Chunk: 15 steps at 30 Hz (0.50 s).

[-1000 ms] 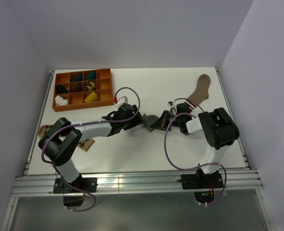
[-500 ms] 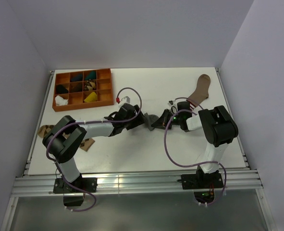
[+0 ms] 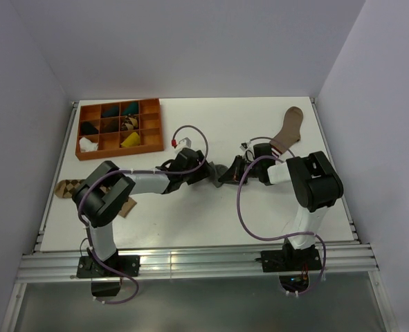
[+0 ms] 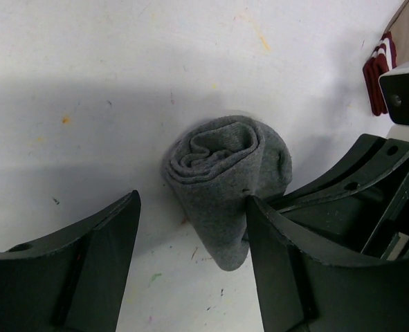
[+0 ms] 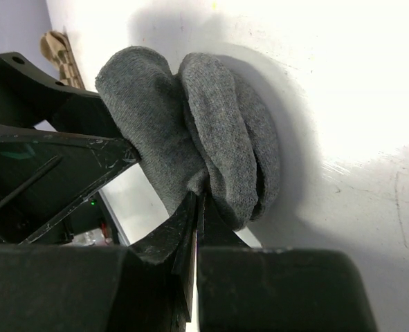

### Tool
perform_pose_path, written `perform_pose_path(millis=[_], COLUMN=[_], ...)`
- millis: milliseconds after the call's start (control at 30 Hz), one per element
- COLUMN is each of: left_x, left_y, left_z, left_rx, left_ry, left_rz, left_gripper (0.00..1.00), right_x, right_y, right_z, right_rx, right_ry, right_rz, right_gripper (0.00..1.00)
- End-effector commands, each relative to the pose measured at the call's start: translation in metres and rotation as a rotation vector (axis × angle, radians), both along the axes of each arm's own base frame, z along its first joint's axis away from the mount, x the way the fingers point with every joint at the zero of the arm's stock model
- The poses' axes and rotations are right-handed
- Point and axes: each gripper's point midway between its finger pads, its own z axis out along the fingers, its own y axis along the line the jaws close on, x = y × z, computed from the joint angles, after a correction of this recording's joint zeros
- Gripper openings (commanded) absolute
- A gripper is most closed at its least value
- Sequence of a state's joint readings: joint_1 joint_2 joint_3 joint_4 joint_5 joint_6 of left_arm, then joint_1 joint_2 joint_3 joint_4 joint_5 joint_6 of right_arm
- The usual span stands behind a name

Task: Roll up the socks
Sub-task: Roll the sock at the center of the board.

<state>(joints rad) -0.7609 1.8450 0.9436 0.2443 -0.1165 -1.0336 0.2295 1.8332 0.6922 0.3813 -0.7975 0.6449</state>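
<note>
A grey sock (image 4: 225, 166), rolled into a loose bundle, lies on the white table (image 3: 190, 214) between the two grippers. My left gripper (image 4: 190, 207) is open around it. The roll rests against its right finger (image 4: 287, 263), and a wide gap separates it from the left finger (image 4: 86, 263). From the other side, my right gripper (image 5: 196, 197) is shut on a fold of the grey sock (image 5: 197, 131). In the top view the sock (image 3: 225, 173) sits mid-table, with the left gripper (image 3: 204, 171) and the right gripper (image 3: 234, 169) meeting at it.
An orange compartment tray (image 3: 121, 153) at the back left holds small bundles, among them black, white and yellow ones. A brown sock with a striped cuff (image 3: 287, 130) lies at the back right. A tan diamond-patterned sock (image 3: 67, 188) lies at the left edge.
My left gripper has slid right, up to the grey roll, and its jaws have narrowed slightly. The right gripper has stayed shut on the sock.
</note>
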Motion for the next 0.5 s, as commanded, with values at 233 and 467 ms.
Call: perform_pose_path(millis=[233, 467], left_x=[-0.004, -0.009], left_y=[-0.003, -0.011], left_z=[-0.024, -0.031], left_rx=[0.047, 0.072], left_ry=[0.058, 0.094], left_rz=[-0.028, -0.056], left_gripper=[0.54, 0.34], right_x=[0.0, 0.0], right_y=[-0.018, -0.014], right_z=[-0.029, -0.026], right_rx=[-0.269, -0.477], right_ry=[-0.03, -0.144], right_rz=[-0.041, -0.001], right_gripper=[0.0, 0.06])
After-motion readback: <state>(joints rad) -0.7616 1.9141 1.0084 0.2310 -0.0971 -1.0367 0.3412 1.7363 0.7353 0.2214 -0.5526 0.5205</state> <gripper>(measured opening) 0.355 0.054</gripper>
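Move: The rolled-up grey sock sits on the board about 3 cm to the right of the left hand, level with it fore and aft and 1 cm lower. From the right hand, whose shut fingertips still hold its edge, its middle is some 2 cm to the left and 1 cm ahead. The striped brown sock lies roughly 27 cm to the right of the left hand and 13 cm ahead, and the orange box about 30 cm to the left and 14 cm ahead. Rightward and down, with a little forward, the left hand eases about 1.5 cm in over the grey roll while its fingers close from well open to about half that gap, taking the roll's narrow part between their tips. The right fingertips keep at the sock's edge, their squeeze just slackening, as that hand tilts some 15 degrees and shifts about 1 cm left. ##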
